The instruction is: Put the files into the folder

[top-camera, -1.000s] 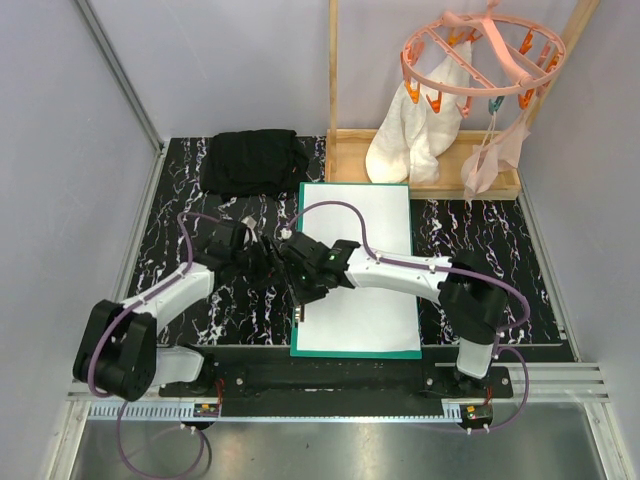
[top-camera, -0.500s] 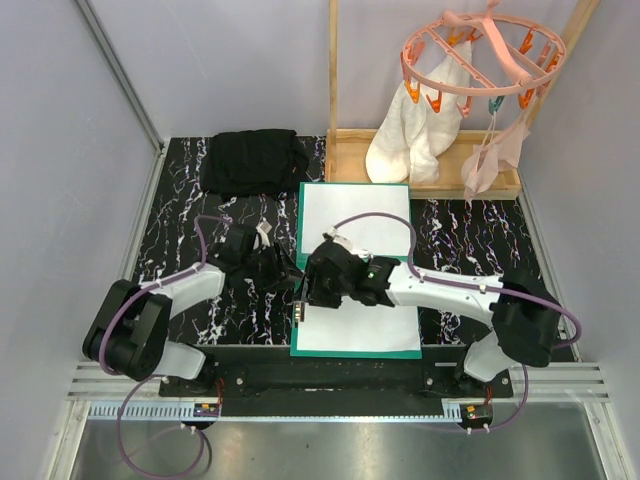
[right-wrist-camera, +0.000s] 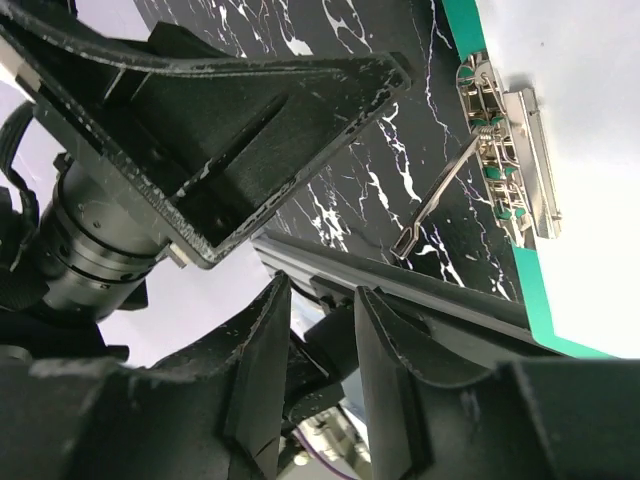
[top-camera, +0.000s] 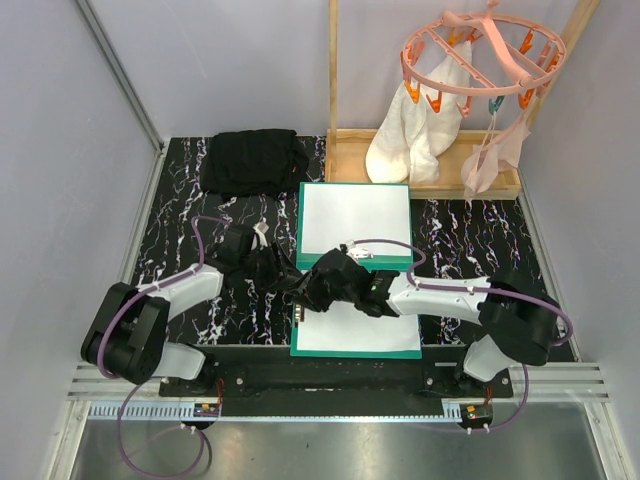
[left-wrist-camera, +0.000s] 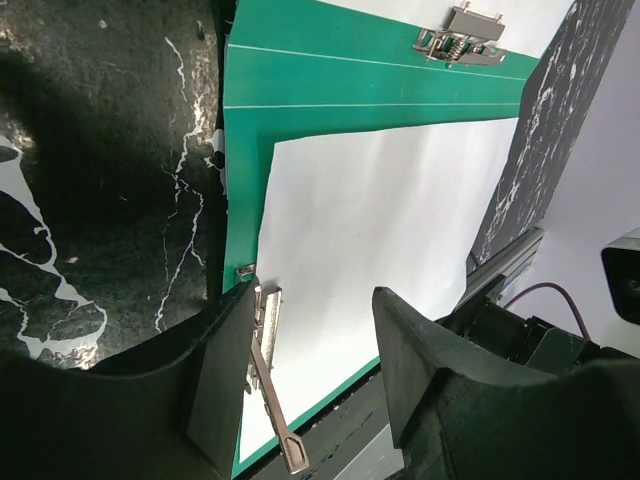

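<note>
The teal folder [top-camera: 350,354] lies open in the middle of the table, and a teal band crosses it halfway. One white file [top-camera: 355,215] shows on its far half and another [top-camera: 365,335] on its near half. Both grippers meet at the folder's left edge. My left gripper [top-camera: 285,272] is open; in its wrist view the gripper [left-wrist-camera: 310,350] straddles a metal clip lever [left-wrist-camera: 268,385] on the near sheet [left-wrist-camera: 380,230], close to one finger. A second clip [left-wrist-camera: 465,35] sits beyond the teal spine. My right gripper [top-camera: 318,290] is open and empty, and beside that gripper [right-wrist-camera: 320,350] stands the clip [right-wrist-camera: 505,160].
A folded black cloth [top-camera: 252,160] lies at the back left. A wooden frame [top-camera: 440,185] at the back right carries a pink peg hanger [top-camera: 480,50] with white garments [top-camera: 415,135]. A metal rail [top-camera: 330,380] runs along the near edge.
The right arm has turned its gripper and raised it a little at the folder's left edge. A teal band now shows across the folder's middle. The left jaws have narrowed a little.
</note>
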`<state>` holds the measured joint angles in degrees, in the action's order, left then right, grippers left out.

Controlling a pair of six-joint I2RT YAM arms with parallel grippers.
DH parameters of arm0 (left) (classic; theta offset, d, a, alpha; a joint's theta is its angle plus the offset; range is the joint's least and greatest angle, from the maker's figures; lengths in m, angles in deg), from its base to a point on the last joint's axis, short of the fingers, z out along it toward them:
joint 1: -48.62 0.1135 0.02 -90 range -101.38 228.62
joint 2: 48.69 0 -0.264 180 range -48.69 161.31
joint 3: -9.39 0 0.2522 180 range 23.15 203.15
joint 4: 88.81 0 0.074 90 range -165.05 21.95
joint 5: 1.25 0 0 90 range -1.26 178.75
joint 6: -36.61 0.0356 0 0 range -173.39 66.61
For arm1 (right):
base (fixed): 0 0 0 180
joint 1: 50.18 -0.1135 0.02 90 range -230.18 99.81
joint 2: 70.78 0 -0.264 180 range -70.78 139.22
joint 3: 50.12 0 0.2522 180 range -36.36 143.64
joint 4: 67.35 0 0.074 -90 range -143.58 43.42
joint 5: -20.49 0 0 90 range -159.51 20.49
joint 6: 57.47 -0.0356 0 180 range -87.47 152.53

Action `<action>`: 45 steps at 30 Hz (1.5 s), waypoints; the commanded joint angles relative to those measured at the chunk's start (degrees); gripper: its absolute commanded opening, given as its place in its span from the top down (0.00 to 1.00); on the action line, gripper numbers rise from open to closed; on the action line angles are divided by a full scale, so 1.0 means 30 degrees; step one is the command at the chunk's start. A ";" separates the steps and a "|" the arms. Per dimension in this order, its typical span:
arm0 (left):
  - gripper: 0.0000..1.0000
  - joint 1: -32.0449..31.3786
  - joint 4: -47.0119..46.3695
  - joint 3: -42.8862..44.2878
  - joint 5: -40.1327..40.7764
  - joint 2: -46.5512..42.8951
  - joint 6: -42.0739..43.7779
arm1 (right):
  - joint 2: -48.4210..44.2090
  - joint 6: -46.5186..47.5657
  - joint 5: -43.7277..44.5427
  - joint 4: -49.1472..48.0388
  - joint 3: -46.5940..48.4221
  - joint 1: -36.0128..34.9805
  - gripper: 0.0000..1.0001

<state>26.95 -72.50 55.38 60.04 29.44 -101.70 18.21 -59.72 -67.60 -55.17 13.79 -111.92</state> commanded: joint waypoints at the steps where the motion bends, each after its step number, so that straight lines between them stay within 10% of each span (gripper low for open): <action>1: 0.46 0.0163 -0.0439 0.0419 0.0165 0.0061 0.0225 | 0.0511 -0.1741 0.0037 -0.1786 -0.0486 0.0100 0.60; 31: 0.42 0.0485 0.0411 0.0859 0.0048 -0.0583 0.0753 | 0.2123 -0.2532 -0.1516 -0.2987 -0.1072 0.0070 0.62; 45: 0.42 0.0485 0.0821 0.1064 -0.0303 -0.0789 0.1367 | 0.2300 -0.2766 -0.1517 -0.3749 -0.1657 0.0070 0.84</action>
<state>28.06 -70.18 55.90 59.95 28.28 -99.74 24.90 -67.06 -72.14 -64.00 9.90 -111.90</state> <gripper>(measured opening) 0.580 0.184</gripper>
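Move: The raised free end of the clip lever lies about 5 cm below the right hand, some 2 cm to its left and 1 cm back. The clip body, on the folder's left edge, is roughly 2 cm ahead and 8 cm below; the white sheet's middle is about 15 cm right, level fore and aft, 8 cm down. From the left hand, the lever end is around 6 cm back and 3 cm right, at about its height. Lower the right gripper about 4 cm towards the standing lever of the clip, pausing briefly partway, and draw it back roughly 1 cm and slightly left as the fingers tip about 10 degrees steeper. Once the lever's free end is between the fingertips, close the half-open fingers to pinch it. ##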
